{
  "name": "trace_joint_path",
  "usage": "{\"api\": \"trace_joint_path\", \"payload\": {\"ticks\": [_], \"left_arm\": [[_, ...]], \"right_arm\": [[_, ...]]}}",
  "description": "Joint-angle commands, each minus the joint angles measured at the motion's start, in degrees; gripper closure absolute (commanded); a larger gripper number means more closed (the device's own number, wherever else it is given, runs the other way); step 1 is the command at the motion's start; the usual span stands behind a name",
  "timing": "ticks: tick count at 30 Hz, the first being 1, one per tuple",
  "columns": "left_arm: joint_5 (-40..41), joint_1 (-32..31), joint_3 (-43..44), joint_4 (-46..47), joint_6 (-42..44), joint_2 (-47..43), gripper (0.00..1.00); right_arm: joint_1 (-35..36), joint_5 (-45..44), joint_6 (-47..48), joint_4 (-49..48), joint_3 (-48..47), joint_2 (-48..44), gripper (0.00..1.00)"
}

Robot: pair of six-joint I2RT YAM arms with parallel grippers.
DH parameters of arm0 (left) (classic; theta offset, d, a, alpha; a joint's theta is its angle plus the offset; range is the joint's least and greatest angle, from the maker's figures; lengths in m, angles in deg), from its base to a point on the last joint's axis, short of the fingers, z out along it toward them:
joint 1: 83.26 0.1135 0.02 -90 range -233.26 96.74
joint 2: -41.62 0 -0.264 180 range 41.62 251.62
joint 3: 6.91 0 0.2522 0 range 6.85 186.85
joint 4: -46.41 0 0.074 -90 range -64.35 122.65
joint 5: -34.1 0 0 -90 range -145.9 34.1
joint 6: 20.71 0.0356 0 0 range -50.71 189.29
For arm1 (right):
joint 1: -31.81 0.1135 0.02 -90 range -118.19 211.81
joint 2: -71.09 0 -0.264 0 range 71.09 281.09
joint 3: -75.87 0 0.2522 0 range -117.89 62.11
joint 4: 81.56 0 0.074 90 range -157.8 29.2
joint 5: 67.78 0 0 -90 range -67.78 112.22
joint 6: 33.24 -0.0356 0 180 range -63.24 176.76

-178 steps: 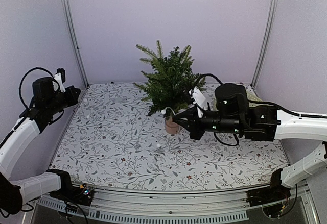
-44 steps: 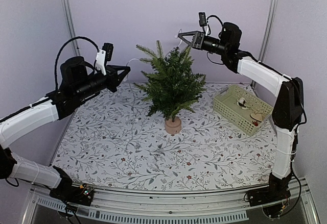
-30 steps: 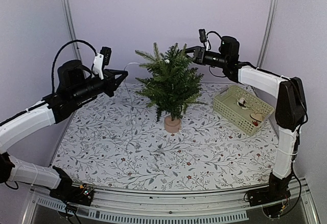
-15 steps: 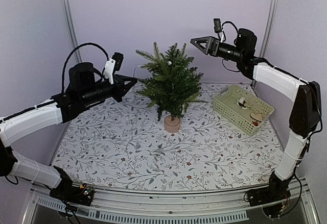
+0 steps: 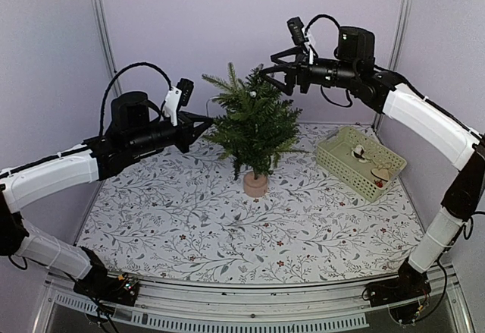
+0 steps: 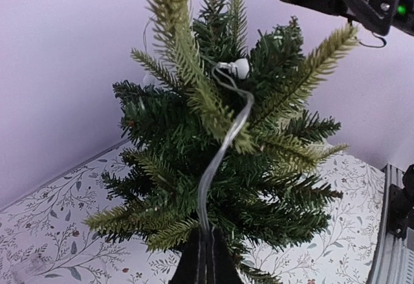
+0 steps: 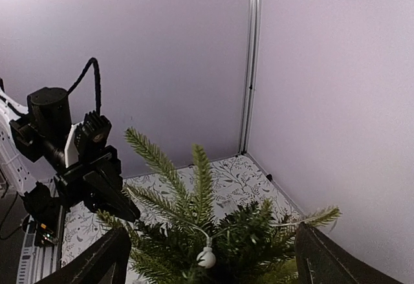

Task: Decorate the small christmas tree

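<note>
The small christmas tree (image 5: 255, 124) stands upright on its tan base (image 5: 256, 186) at the back middle of the table. A thin clear cord (image 6: 223, 145) with a small white bulb (image 6: 240, 68) runs over its top; the same bulb (image 5: 250, 92) hangs near the tip. My left gripper (image 5: 206, 123) is just left of the tree, and its fingers (image 6: 207, 261) are shut on the cord's lower end. My right gripper (image 5: 279, 73) hovers open just above and right of the treetop. Nothing is between its fingers, and the bulb (image 7: 206, 257) lies below them.
A pale green basket (image 5: 333, 142) with a few ornaments inside sits on the floral table at the right, beyond the tree. Purple walls and metal corner posts (image 5: 103, 45) close in the back. The left arm (image 7: 71, 148) shows behind the tree in the right wrist view.
My right gripper let go at the treetop, opened wide, pulled up and right, then swung back left over the tree. My left gripper, still shut on the cord, moved right toward the tree.
</note>
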Motion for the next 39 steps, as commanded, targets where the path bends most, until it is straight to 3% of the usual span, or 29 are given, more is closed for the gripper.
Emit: {"api": "trace_joint_path", "payload": {"ticks": [1,11,27,39], "left_arm": [[-0.1,-0.85,1.34,0.69,0.91,0.4,1.0],[0.49,-1.75,1.78,-0.24,1.27,-0.63,1.0],[1.35,-4.81,6.68,-6.63,3.07,-5.19,1.0],[5.5,-5.24,3.39,-12.82,3.12,-13.39,1.0]], "right_arm": [[5.92,-10.0,13.65,9.75,-3.88,1.04,0.12],[12.13,-16.53,19.38,14.93,-11.35,8.0,0.22],[12.31,-21.8,16.98,14.39,-10.41,10.8,0.64],[12.29,-24.36,15.92,14.19,-10.13,11.15,0.63]]}}
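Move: The bulb on the light string at the treetop lies roughly 7 cm to the left of the open right gripper and 6 cm below, about level with it front to back. The tree's pot stands some 38 cm below the right gripper, 5 cm left and 3 cm nearer the base. The left gripper, already shut on the string, has that bulb about 5 cm ahead, 10 cm to its right and 6 cm above. The right fingers close around the bulb and wire at the treetop, narrowing from wide open to about a third. To get there the right hand goes left some 7 cm, dipping back briefly, and sinks about 6 cm while rolling some 20 degrees, then holds nearly still. The left hand keeps its pinch on the string, waits, then lifts about 7 cm and draws back 5 cm. ##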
